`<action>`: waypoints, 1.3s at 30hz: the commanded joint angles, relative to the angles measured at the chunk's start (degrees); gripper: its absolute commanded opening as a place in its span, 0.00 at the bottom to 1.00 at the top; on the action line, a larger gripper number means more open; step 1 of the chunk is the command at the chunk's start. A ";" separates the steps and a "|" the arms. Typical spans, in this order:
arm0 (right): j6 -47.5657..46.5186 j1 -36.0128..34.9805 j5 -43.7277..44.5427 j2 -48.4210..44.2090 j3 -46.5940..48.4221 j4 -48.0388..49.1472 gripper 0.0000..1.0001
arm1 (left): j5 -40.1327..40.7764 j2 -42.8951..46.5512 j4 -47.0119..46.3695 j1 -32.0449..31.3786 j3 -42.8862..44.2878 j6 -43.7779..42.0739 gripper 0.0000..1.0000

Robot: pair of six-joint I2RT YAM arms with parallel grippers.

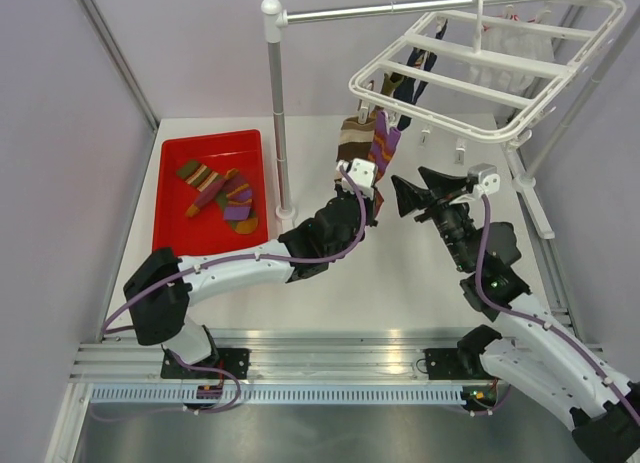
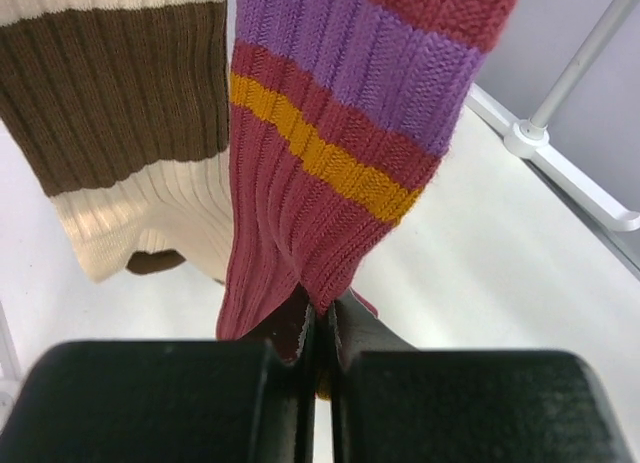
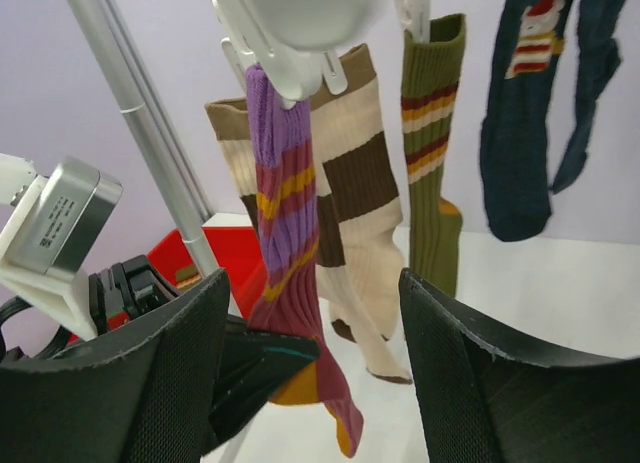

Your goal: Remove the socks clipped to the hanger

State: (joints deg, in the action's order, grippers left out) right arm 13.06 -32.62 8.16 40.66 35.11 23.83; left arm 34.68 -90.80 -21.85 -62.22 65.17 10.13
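Observation:
The white hanger (image 1: 470,83) hangs from a metal rail at the upper right, with socks clipped under it. A purple, maroon and orange striped sock (image 3: 285,203) hangs from a white clip (image 3: 290,73). My left gripper (image 2: 322,328) is shut on its lower end, as the top view also shows for that gripper (image 1: 374,191). Beside it hang a brown-and-cream sock (image 3: 355,183), an olive striped sock (image 3: 432,153) and a dark navy sock (image 3: 530,113). My right gripper (image 3: 315,323) stands open just in front of the purple sock, holding nothing; it sits right of the left gripper (image 1: 408,183).
A red tray (image 1: 215,148) at the left holds striped socks (image 1: 222,193). The metal pole stand (image 1: 278,113) rises between the tray and the hanging socks. The stand's white base bar (image 2: 560,168) lies on the table to the right.

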 commanded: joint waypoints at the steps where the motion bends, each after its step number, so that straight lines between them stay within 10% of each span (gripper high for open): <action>1: 2.41 -0.16 -3.86 3.89 0.83 9.73 0.72 | 0.83 2.74 1.37 -0.19 -0.04 -1.87 0.02; 39: -15.61 -9.13 17.94 28.15 16.30 31.80 0.69 | 0.83 1.95 5.76 -2.82 2.86 -1.43 0.02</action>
State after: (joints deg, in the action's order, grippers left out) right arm -1.15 -41.06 26.76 68.60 48.42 52.97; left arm 36.14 -89.82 -16.21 -63.88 66.61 10.20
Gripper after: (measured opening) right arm 0.686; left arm 0.033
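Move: For my right hand, the clip holding the purple sock is roughly 9 cm ahead, 5 cm left and 7 cm above. The nearest empty clip hangs at about that same height, some 5 cm ahead of this hand and 1 cm left. The striped brown sock's middle is about 12 cm ahead, 10 cm left and level in height. My left hand already pinches the purple sock low down; its clip is about 17 cm above that hand, 6 cm ahead and 3 cm right. I reach with my right hand about 7 cm forward and 4 cm left towards the purple sock's clip, first level with a slight dip, then rising to some 6 cm above where it began. The wrist tips up 10 degrees and turns about 15 clockwise, fingers staying open and coming in around the empty clip. My left hand keeps its pinch on the sock, almost in place. ##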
